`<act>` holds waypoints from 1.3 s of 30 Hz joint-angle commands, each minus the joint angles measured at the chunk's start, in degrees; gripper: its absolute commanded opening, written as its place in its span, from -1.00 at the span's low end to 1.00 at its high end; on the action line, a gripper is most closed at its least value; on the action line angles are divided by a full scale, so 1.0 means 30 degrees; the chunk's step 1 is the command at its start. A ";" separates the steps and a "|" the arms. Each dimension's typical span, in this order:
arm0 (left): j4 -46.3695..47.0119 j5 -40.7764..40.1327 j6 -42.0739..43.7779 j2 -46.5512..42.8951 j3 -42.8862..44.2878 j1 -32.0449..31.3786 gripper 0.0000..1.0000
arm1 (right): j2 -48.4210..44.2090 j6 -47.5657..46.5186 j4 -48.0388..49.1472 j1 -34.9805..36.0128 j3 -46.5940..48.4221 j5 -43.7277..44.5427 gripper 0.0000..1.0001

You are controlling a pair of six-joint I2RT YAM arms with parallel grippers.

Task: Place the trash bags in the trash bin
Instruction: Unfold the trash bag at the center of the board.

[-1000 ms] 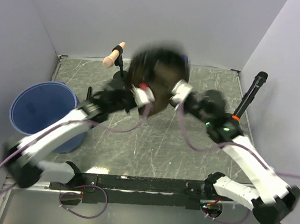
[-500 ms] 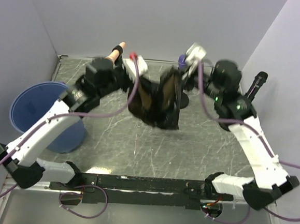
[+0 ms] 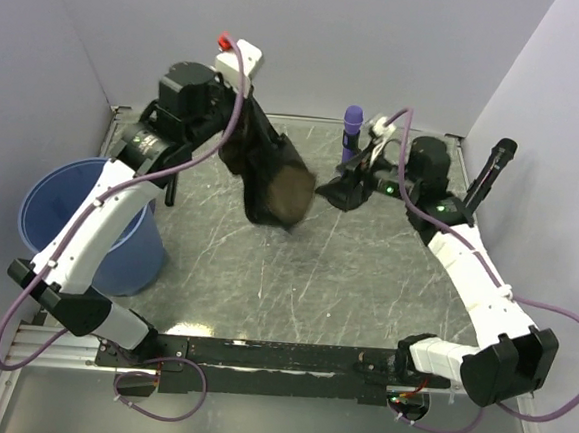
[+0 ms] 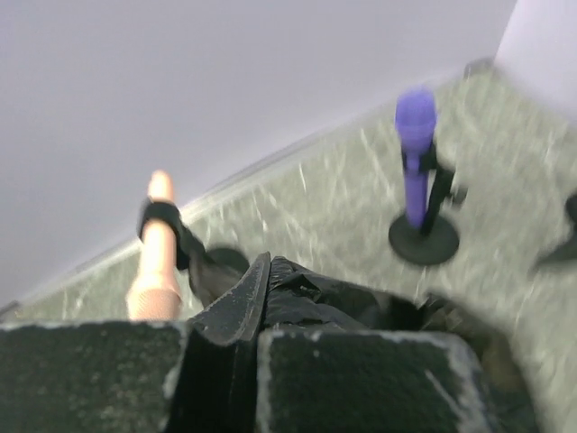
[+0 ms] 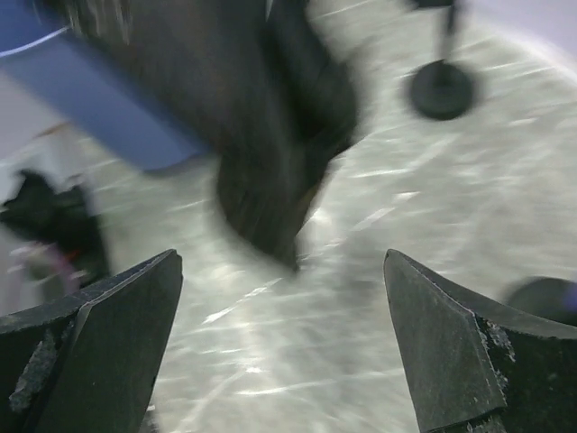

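A black trash bag [image 3: 272,180] hangs in the air over the back middle of the table. My left gripper [image 3: 242,122] is raised and shut on the bag's top edge. In the left wrist view the crumpled bag [image 4: 315,298] sits pinched between the closed left gripper [image 4: 257,347]. The blue trash bin [image 3: 79,215] stands at the left, below and left of the bag. My right gripper [image 3: 334,190] is open and empty, just right of the bag. The right wrist view shows its fingers [image 5: 99,325] wide apart, with the blurred bag [image 5: 270,162] and the bin [image 5: 108,99] ahead.
A purple microphone [image 3: 353,121] on a black stand is at the back, next to the right gripper. A black microphone [image 3: 488,177] leans by the right wall. A pink microphone [image 4: 153,262] on a stand is at the back left. Grey walls enclose the marbled table [image 3: 295,277].
Both grippers were at the bag. The right gripper has let go and dropped back to the right. The left arm has lifted the bag and carried it to the left.
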 commanded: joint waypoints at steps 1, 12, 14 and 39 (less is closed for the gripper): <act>0.0248 -0.0848 -0.1166 -0.0070 0.2677 0.0128 -0.99 | -0.0761 0.1917 0.3710 0.1676 -0.1390 -0.2962 0.98; 0.0978 -0.1787 -0.0376 0.1189 0.6456 0.0129 -0.99 | 0.0701 -0.1453 0.5111 0.3876 -0.0455 -0.0653 0.98; 0.1213 -0.1991 -0.0199 0.1599 0.7393 0.0099 -0.99 | 0.1345 -0.2038 0.5698 0.4521 -0.0016 0.0111 0.98; 0.2474 -0.2784 0.1178 0.2304 0.8980 0.0363 -0.99 | 0.5566 0.1006 0.8161 0.4846 0.2856 0.4187 0.98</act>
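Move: The trash bag hangs from the closed left gripper, its middle roughly 10 cm below that hand, 6 cm to its right and 3 cm back. From the empty right hand the bag is some 13 cm left, 3 cm ahead and a few cm higher. The purple stand is about 13 cm ahead of the right hand, 4 cm to its right and 21 cm lower; the pink stand is some 20 cm ahead, 23 cm left and 23 cm lower. Upward goes the left hand, about 15 cm, its fingers tipping up some 20 degrees while they keep their pinch on the bag. The right hand, fingers staying wide open, first swings back and left with a slight dip, then sweeps on left and forward, ending about 11 cm farther left below the bag's loose end, without touching it. ##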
